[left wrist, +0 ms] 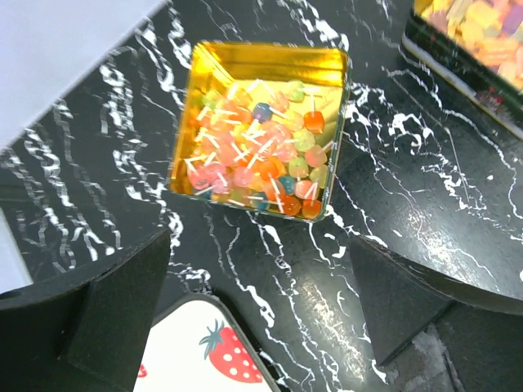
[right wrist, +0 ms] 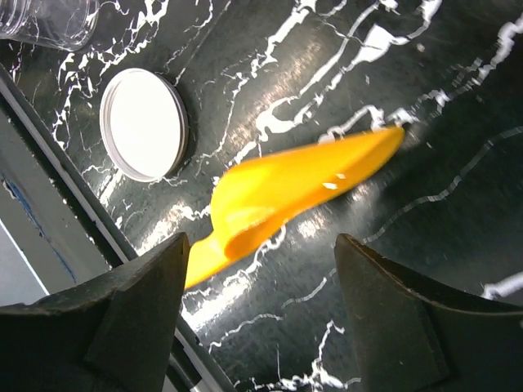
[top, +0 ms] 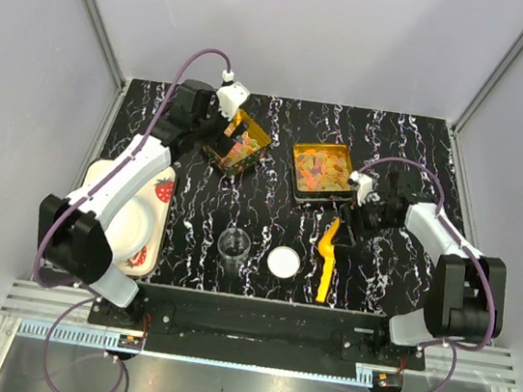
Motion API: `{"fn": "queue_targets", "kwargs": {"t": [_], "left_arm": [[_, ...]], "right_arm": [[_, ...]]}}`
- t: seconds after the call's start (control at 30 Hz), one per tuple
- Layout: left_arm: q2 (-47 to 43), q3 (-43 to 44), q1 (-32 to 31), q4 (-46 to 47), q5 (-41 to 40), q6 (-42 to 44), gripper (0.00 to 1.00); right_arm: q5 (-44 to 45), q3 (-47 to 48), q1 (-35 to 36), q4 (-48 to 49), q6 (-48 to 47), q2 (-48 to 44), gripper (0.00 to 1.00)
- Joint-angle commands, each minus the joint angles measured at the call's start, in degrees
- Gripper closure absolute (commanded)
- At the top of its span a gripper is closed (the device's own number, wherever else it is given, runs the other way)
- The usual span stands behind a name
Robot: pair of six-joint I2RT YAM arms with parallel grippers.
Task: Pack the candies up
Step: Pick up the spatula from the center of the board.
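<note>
The candies [left wrist: 260, 155] are small orange, red, yellow and green pieces heaped in a square gold tin [left wrist: 245, 61] on the black marbled table. My left gripper [left wrist: 260, 282] is open just short of that tin, with nothing between its fingers. From above, the left gripper [top: 223, 134] sits at the tin [top: 239, 144]. A second gold tin [top: 322, 170] holds more candies [top: 324, 169]. My right gripper [right wrist: 261, 273] is open over the yellow-orange scoop [right wrist: 294, 188], whose handle runs past the left finger. In the top view the right gripper [top: 348, 220] is at the scoop's [top: 327, 264] far end.
A white round lid [top: 283, 262] and a clear cup [top: 233, 246] stand near the front edge, left of the scoop. A white tray with strawberry print [top: 99, 173] lies at the left under my left arm. The table's front rail [right wrist: 49, 155] is well away from the right gripper.
</note>
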Motion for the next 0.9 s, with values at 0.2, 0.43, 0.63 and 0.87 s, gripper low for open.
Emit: {"fn": "queue_targets", "kwargs": {"t": [0.2, 0.43, 0.63, 0.87], "left_arm": [[-9.6, -3.8, -0.6, -0.6, -1.2, 0.4, 0.01], [-12.2, -3.7, -0.7, -1.8, -1.3, 0.2, 0.01], [-12.7, -3.5, -0.8, -2.5, -1.3, -0.6, 0.01], [-13.0, -4.7, -1.1, -2.7, -1.2, -1.1, 0.01]], "right_arm": [[6.7, 3.5, 5.9, 4.5, 3.6, 6.7, 0.38], [7.5, 3.2, 7.4, 5.4, 4.2, 6.4, 0.58], [10.0, 3.9, 9.8, 5.0, 4.3, 6.1, 0.82], [12.6, 6.4, 11.0, 2.8, 2.4, 5.4, 1.00]]}}
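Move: The spatula's scoop is about 3 cm to the right hand's left and some 3 cm lower; the middle of the whole spatula is about 6 cm back, 3 cm left and 4 cm down. The jar lid lies roughly 8 cm back and 13 cm left of that hand, the gummy tin 14 cm ahead and 8 cm left. From the left hand, the spatula's middle is about 19 cm back, 24 cm right and 18 cm below. The right hand sinks about 3 cm and eases some 2.5 cm left onto the spatula's scoop, tipping its fingers about 10 degrees steeper as they shut from wide open until they pinch the scoop's edge near the handle, low over the board. Meanwhile the empty left hand, still open, draws back about 4.5 cm and rises some 3.5 cm, away from the lollipop tin. ##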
